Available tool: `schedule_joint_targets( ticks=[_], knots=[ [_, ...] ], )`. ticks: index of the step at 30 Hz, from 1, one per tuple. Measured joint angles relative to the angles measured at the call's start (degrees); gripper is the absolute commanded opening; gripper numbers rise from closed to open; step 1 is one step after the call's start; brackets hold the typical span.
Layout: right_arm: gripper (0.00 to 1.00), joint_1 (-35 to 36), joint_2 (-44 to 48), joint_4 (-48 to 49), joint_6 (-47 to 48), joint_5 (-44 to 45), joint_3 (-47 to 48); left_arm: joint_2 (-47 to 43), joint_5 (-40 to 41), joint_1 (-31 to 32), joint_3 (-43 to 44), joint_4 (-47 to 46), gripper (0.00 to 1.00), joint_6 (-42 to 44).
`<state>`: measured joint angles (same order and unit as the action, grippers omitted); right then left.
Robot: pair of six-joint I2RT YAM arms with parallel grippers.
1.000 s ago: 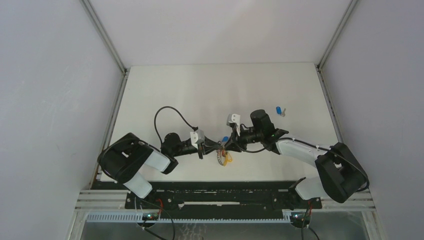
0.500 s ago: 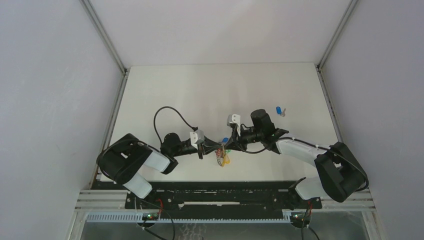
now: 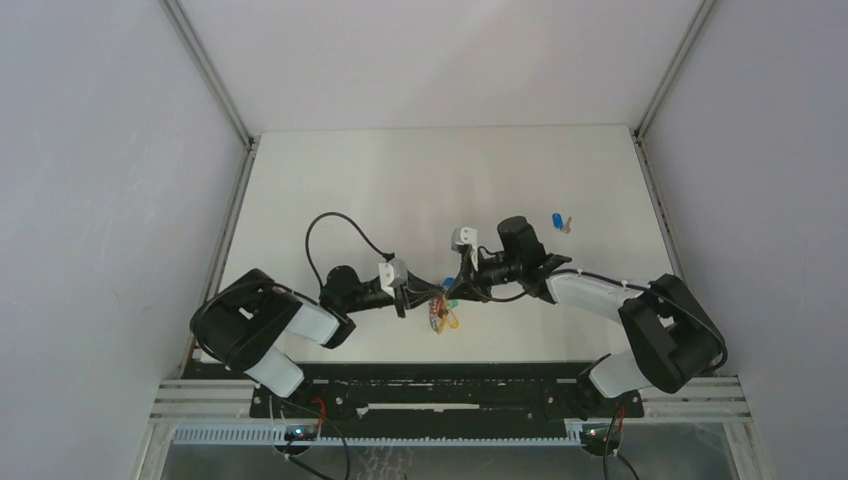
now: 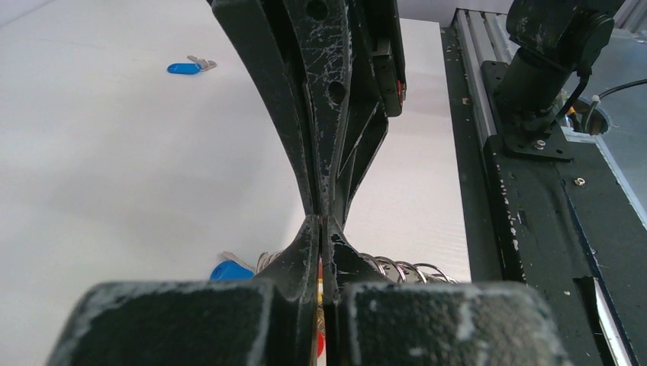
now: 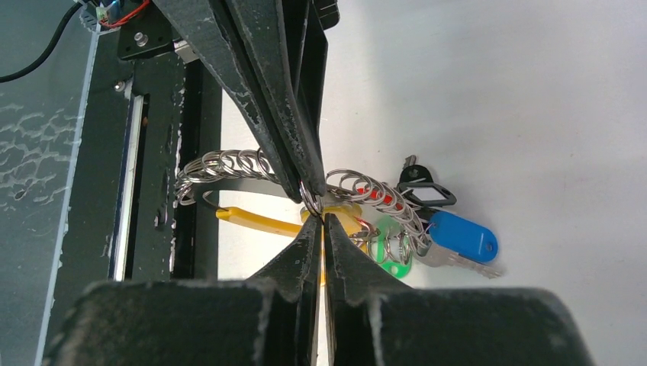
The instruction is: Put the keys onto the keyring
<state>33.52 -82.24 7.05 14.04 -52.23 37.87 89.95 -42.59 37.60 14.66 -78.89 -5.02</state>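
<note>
The keyring (image 5: 310, 200), a small silver ring on a coiled chain (image 5: 229, 164), carries blue (image 5: 461, 235), green (image 5: 389, 252), yellow (image 5: 252, 221) and black (image 5: 426, 192) tags. The bunch hangs near the table's front edge (image 3: 440, 315). My left gripper (image 3: 425, 295) is shut on the ring. My right gripper (image 5: 320, 217) meets it tip to tip, shut, its tips touching the ring; I cannot tell if it pinches it. A loose blue key (image 3: 557, 219) lies at the far right, with a small pale metal piece (image 3: 567, 226) beside it. The left wrist view shows the loose blue key (image 4: 183, 68) far off.
The black mounting rail (image 3: 440, 385) runs along the table's near edge just in front of the bunch. The right arm's base (image 4: 545, 76) stands on it. White walls close the table on three sides.
My right gripper has shut its jaws at the ring. Both grippers and the hanging bunch have barely moved.
</note>
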Motion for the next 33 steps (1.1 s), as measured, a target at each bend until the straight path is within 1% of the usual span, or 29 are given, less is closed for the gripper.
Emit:
schedule_joint_targets(
  ticks=[5, 9, 12, 16, 24, 28, 33],
  knots=[
    [0.00, 0.4, -1.7, 0.1, -0.6, -0.3, 0.8, 0.0, 0.1, 0.0, 0.0, 0.0, 0.00, 0.0],
    [0.15, 0.6, -1.8, -0.1, -0.8, 0.3, 0.9, 0.0, 0.3, 0.0, 0.0, 0.0, 0.00, 0.0],
    [0.19, 0.2, -1.4, -0.7, -0.6, 1.3, 0.8, -0.4, 0.4, 0.0, 0.0, -0.2, 0.00, 0.0],
    [0.23, -0.2, 1.3, 0.0, -0.4, 2.1, -0.5, -0.8, 0.4, 0.1, 0.0, -0.4, 0.00, 0.0],
    [0.25, -0.1, 3.4, 3.3, -0.3, 1.7, -2.3, -0.9, 0.4, 0.1, 0.0, -0.4, 0.00, 0.0],
    [0.24, 0.4, 3.4, 4.5, 0.1, 1.5, -2.5, -0.9, 0.4, 0.1, 0.0, -0.4, 0.00, -0.1],
    [0.19, 1.0, 3.4, 6.0, 0.2, 1.1, -2.5, -0.9, 0.3, 0.1, 0.0, -0.4, 0.00, -0.4]
  ],
)
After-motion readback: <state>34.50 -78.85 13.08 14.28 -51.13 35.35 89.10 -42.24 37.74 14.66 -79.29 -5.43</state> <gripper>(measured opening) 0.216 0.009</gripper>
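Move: The small wire loop of the keyring, still pinched at the left fingertips, lies about 1 cm to the left of the right hand, level with it, and about 1 cm to the right of and 1 cm below the left hand. From the right hand, the coil hangs some 3 cm back, 2 cm left and 2 cm down; the yellow key about 5 cm back, straight in line sideways, 3 cm down; the blue-tagged key 2 cm ahead, 0 cm sideways, 3 cm down. The keyring's wire loop is kept pinched by the left hand, which lifts only about half a centimetre. At the loop, the shut right fingers nudge slightly left and down, draw back right by almost 1 cm while opening about a quarter, then climb roughly 2 cm and ease left again, rolling some 5 to 10 degrees, the parted tips coming around the loop. ##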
